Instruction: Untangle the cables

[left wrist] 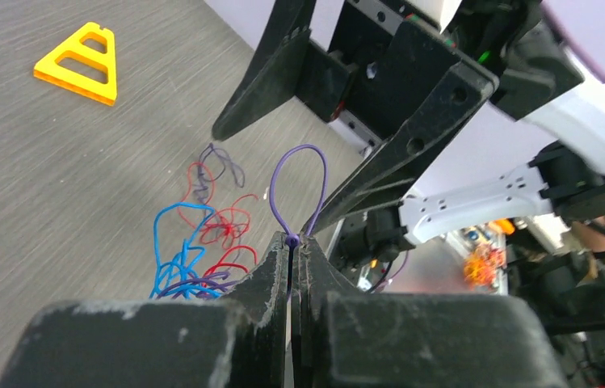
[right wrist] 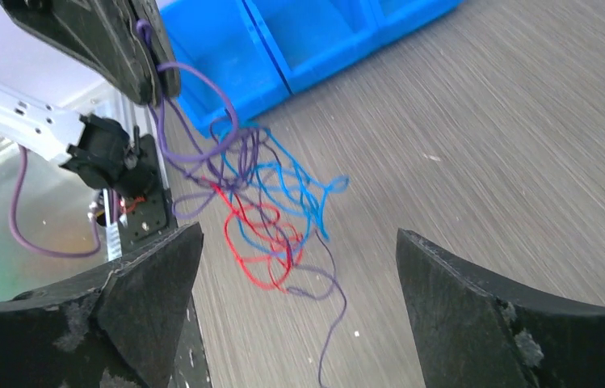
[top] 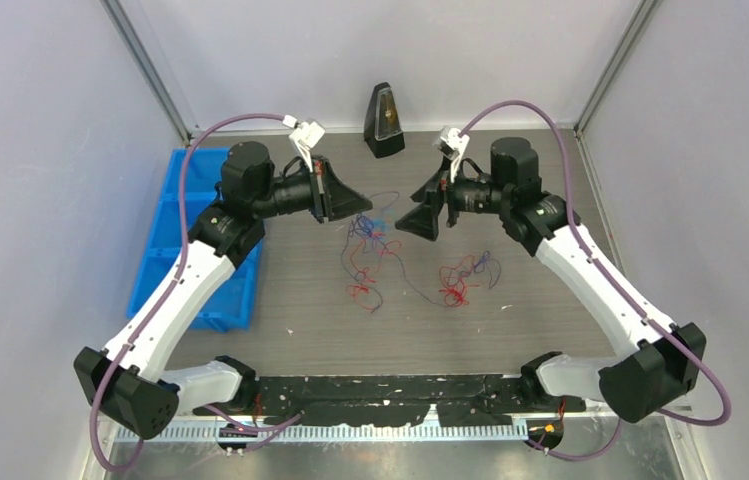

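Observation:
The cables lie as thin red, blue and purple wires in two bunches on the table: one tangle (top: 368, 248) in the middle and a smaller red and purple bunch (top: 462, 280) to its right. My left gripper (top: 368, 204) (left wrist: 292, 241) is shut on a purple wire, and a loop of the purple wire (left wrist: 299, 182) sticks out past its tips. The rest of the tangle (left wrist: 194, 259) hangs down from it to the table. Facing it, my right gripper (top: 405, 215) (right wrist: 299, 267) stands wide open with nothing between its fingers, above the hanging tangle (right wrist: 270, 214).
A blue bin (top: 190, 240) (right wrist: 299, 40) with compartments sits at the left of the table. A black pyramid-shaped object (top: 384, 120) stands at the back middle. A yellow triangular piece (left wrist: 81, 61) lies on the table in the left wrist view.

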Controlling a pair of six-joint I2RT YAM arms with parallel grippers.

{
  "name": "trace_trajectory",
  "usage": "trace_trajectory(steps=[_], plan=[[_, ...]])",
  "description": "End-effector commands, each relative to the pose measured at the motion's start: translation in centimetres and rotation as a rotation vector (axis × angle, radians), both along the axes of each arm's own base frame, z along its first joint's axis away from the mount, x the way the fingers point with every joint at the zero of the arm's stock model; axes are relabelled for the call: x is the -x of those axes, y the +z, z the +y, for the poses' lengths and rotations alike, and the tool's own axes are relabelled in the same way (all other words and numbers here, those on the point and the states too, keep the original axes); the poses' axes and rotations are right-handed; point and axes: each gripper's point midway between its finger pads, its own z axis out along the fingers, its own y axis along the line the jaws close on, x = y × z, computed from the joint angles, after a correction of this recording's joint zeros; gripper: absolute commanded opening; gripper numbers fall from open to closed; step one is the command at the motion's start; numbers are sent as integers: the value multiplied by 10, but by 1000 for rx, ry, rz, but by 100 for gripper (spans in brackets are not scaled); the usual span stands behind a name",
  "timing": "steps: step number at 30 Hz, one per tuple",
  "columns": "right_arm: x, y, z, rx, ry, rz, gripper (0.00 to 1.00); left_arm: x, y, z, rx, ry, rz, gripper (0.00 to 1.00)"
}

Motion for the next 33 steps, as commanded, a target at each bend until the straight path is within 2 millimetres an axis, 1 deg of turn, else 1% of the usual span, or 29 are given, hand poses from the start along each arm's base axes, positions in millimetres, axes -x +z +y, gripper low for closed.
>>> trace_trajectory(steps=[1,2,4,5,6,7,8,9,10,11,12,13,14,15,16,17,18,19,20,21,22,23,24,25,26,27,30,33], plan=[[-3,49,31,-147,55,-80,95,-13,31,-1,144,54,59,0],[0,54,38,-158,70,-98,95,-18,33,1,162,71,80,0],[1,58,50,-172,89,-106,95,-24,35,1,190,88,124,0],[-1,54,55,-170,92,-96,95,-27,36,1,202,92,134,0],[-2,54,62,-173,87,-106,95,-28,38,0,213,92,139,0],[-7,49,68,-166,82,-98,95,-30,38,-1,221,94,152,0],[-10,49,76,-172,73,-114,95,-32,36,-2,224,102,170,0],[-17,45,82,-172,60,-108,95,-34,32,-2,221,109,182,0],[-16,47,90,-186,71,-122,96,-36,29,-1,219,119,190,0],[-23,46,96,-196,64,-128,98,-38,27,-1,221,123,201,0],[-26,38,104,-191,66,-117,97,-38,26,0,227,124,208,0],[-32,38,107,-191,46,-130,94,-38,27,1,233,123,213,0],[-37,27,112,-178,42,-120,85,-37,29,1,237,119,208,0],[-43,21,114,-173,25,-135,80,-36,34,2,243,116,202,0],[-48,8,117,-158,17,-130,68,-36,38,3,249,115,193,0],[-53,-5,117,-147,-8,-131,60,-36,44,7,257,119,181,0],[-57,-18,117,-132,-21,-121,47,-37,52,10,265,123,163,0],[-60,-38,113,-107,-43,-115,42,-38,60,15,274,130,143,0],[-61,-49,111,-90,-51,-116,33,-39,69,20,284,136,123,0],[-60,-70,105,-65,-63,-96,30,-40,78,26,296,143,101,0],[-55,-89,100,-36,-66,-74,27,-39,92,33,310,149,62,0],[-55,-96,95,-25,-71,-68,27,-38,103,38,318,155,27,0],[-48,-111,89,0,-67,-56,26,-36,114,43,327,159,-6,0],[-47,-118,84,17,-67,-49,26,-34,126,47,334,161,-46,0],[-41,-130,77,46,-62,-49,24,-32,136,51,338,162,-81,0],[-39,-141,70,78,-66,-39,24,-28,148,54,345,160,-120,0],[-32,-177,45,179,-60,-21,24,-16,181,63,352,170,-242,0],[-34,-205,15,250,-82,40,24,-3,208,72,346,194,-348,0]])
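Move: The hanging blue-and-red tangle that the right hand goes for is about 11 cm to its left, 3 cm ahead and 5 cm below. From the left hand, which already pinches the purple loop above, the tangle hangs nearly straight down, some 9 cm below, 1 cm ahead and 1 cm left. The cable pile on the table is roughly 13 cm right of the right hand, 1 cm back and 30 cm below; the yellow triangle is 20 cm ahead, 16 cm right, equally low. Leftward first: the open right hand reaches about 12 cm into the strands under the left gripper, edging forward, shuts on them, then draws them down some 15 cm and back to the right. The left hand keeps its pinch on the purple loop, drifts forward, then climbs quickly and leftward, fingers tipping up, pulling against the right. ##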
